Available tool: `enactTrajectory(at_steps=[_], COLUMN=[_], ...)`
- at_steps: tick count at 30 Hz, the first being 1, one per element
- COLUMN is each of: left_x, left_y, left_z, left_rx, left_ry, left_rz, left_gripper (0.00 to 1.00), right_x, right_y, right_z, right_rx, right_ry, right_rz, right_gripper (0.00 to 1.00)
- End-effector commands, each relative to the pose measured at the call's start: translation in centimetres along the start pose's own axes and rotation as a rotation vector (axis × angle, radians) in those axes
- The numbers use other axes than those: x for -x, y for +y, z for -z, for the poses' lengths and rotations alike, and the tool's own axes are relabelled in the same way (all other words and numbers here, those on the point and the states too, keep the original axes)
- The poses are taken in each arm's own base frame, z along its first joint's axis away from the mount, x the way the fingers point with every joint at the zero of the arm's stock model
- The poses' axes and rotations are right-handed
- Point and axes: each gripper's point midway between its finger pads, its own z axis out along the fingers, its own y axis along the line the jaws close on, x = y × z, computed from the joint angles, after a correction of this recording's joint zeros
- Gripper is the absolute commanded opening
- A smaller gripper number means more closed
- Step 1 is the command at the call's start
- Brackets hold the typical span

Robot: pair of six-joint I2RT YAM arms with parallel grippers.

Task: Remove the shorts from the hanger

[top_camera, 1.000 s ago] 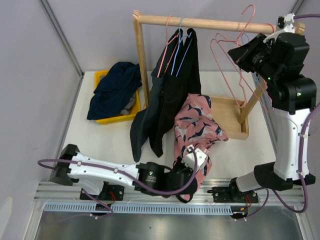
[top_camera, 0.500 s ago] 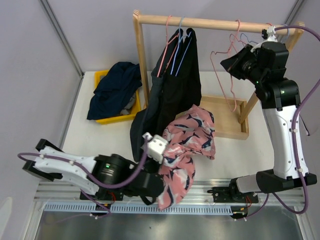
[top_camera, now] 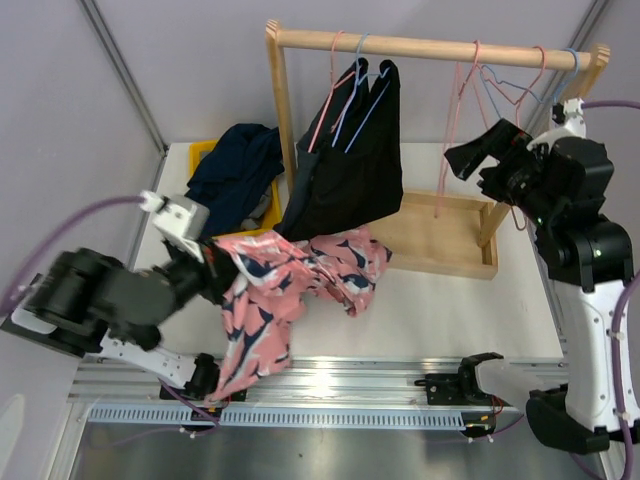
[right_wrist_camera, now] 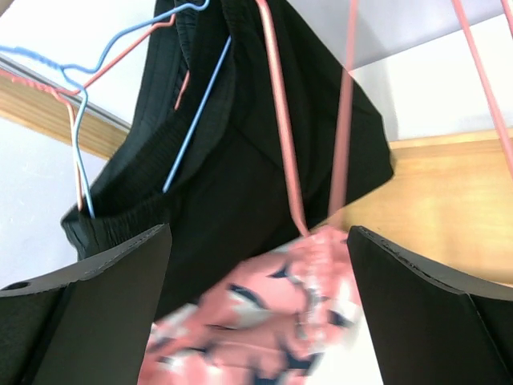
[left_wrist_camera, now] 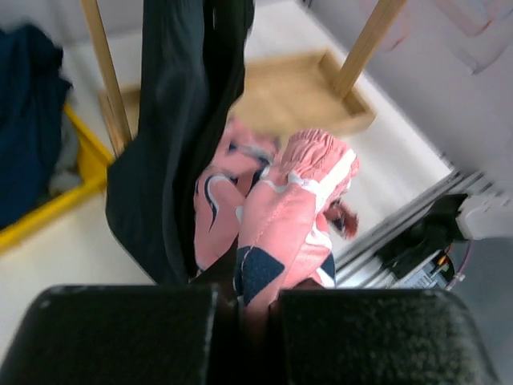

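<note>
The pink patterned shorts (top_camera: 300,268) trail over the table, off any hanger, with one end pinched in my shut left gripper (top_camera: 207,268) at the left. In the left wrist view the pink cloth (left_wrist_camera: 296,200) runs from between the jaws (left_wrist_camera: 244,321). Black shorts (top_camera: 345,160) hang on pink and blue hangers from the wooden rail (top_camera: 420,45). My right gripper (top_camera: 470,157) is open and empty beside bare pink hangers (top_camera: 465,110). Its wrist view shows the black shorts (right_wrist_camera: 240,168), a pink hanger wire (right_wrist_camera: 280,128) and the pink shorts (right_wrist_camera: 272,321) beyond the wide-apart fingers (right_wrist_camera: 96,305).
A yellow bin (top_camera: 205,152) at the back left holds navy shorts (top_camera: 235,175). The rack's wooden base tray (top_camera: 440,240) lies at the right, with its posts (top_camera: 281,120) on either side. More bare hangers (top_camera: 515,85) hang near the rail's right end.
My left arm swung left and back, dragging the pink shorts with it. My right gripper let go of the pink hanger, which now hangs on the rail, and dropped lower.
</note>
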Motion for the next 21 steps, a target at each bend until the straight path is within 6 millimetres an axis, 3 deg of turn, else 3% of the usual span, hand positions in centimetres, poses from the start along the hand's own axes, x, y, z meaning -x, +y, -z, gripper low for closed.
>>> enactTrajectory(at_steps=[1, 2, 4, 5, 6, 7, 8, 9, 13, 15, 17, 18, 19, 21], left_x=[5.9, 8.8, 11.9, 15.1, 16.8, 17.5, 19.1, 21.1, 24.3, 25.1, 25.2, 25.2, 25.3, 25.4], left_y=[1.5, 1.9, 3.9, 4.1, 7.0, 7.0, 8.4, 11.7, 15.1, 14.8, 13.2, 13.5, 13.6, 14.0], left_z=[1.2, 2.1, 2.8, 3.7, 4.9, 5.0, 5.9, 7.6, 9.3, 9.4, 8.9, 9.0, 9.1, 9.3], left_rx=[0.003, 0.001, 0.101, 0.11, 0.2, 0.22, 0.232, 0.267, 0.228, 0.185, 0.176, 0.219, 0.248, 0.317], left_ry=[-0.115, -0.164, -0.235, -0.31, -0.336, -0.36, -0.406, -0.487, -0.559, -0.576, -0.592, -0.59, -0.613, -0.603], left_rz=[-0.19, -0.14, -0.203, -0.068, -0.164, -0.179, -0.136, 0.003, 0.078, 0.067, -0.04, -0.141, -0.071, -0.182], left_gripper=[0.0, 0.0, 0.0, 0.0, 0.0, 0.0, 0.0, 0.0, 0.0, 0.0, 0.0, 0.0, 0.0, 0.0], right_x=[0.3, 0.4, -0.2, -0.3, -0.4, -0.8, -1.0, -1.1, -2.1, -3.0, -3.3, -3.8, -3.9, -4.3], right_y=[-1.1, -1.0, -1.4, -1.4, -1.4, -1.7, -1.8, -1.8, -2.5, -2.9, -2.7, -2.9, -2.7, -2.6], right_z=[2.7, 3.7, 4.4, 4.7, 5.3, 5.3, 5.5, 5.9, 5.9, 5.3, 5.0, 4.7, 4.4, 4.0], right_rx=[-0.036, -0.03, -0.036, -0.034, -0.029, -0.039, -0.039, -0.036, -0.041, -0.046, -0.026, -0.027, -0.014, -0.004], right_ry=[-0.054, -0.071, -0.063, -0.062, -0.069, -0.058, -0.055, -0.059, -0.052, -0.033, -0.025, -0.013, -0.008, 0.005], right_rz=[0.027, 0.027, 0.027, 0.024, 0.026, 0.024, 0.021, 0.021, 0.009, -0.003, -0.01, -0.02, -0.025, -0.035], right_gripper=[1.0, 0.99, 0.99, 0.99, 0.99, 0.99, 0.99, 1.0, 0.99, 0.99, 1.0, 1.0, 1.0, 0.99])
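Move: The left hand already holds the pink shorts. The yellow bin they are meant for lies some 38 cm ahead of that hand, about 17 cm to its left and nearly 40 cm below, with the navy shorts heaped in it; the black shorts hang about 30 cm ahead and 17 cm to its right. From the open right hand the black shorts are roughly 12 cm ahead, 18 cm to the left and somewhat lower, and an empty pink hanger hangs about 12 cm straight ahead. Still pinching the pink shorts in shut fingers, the left hand hoists them steeply, about 22 cm up, while swinging left nearly as far and a little forward, into line with the bin; its fingers tip upward some 25 degrees and turn left. The right hand, fingers staying wide open, backs away from the empty pink hanger, then sinks about 5 cm. ##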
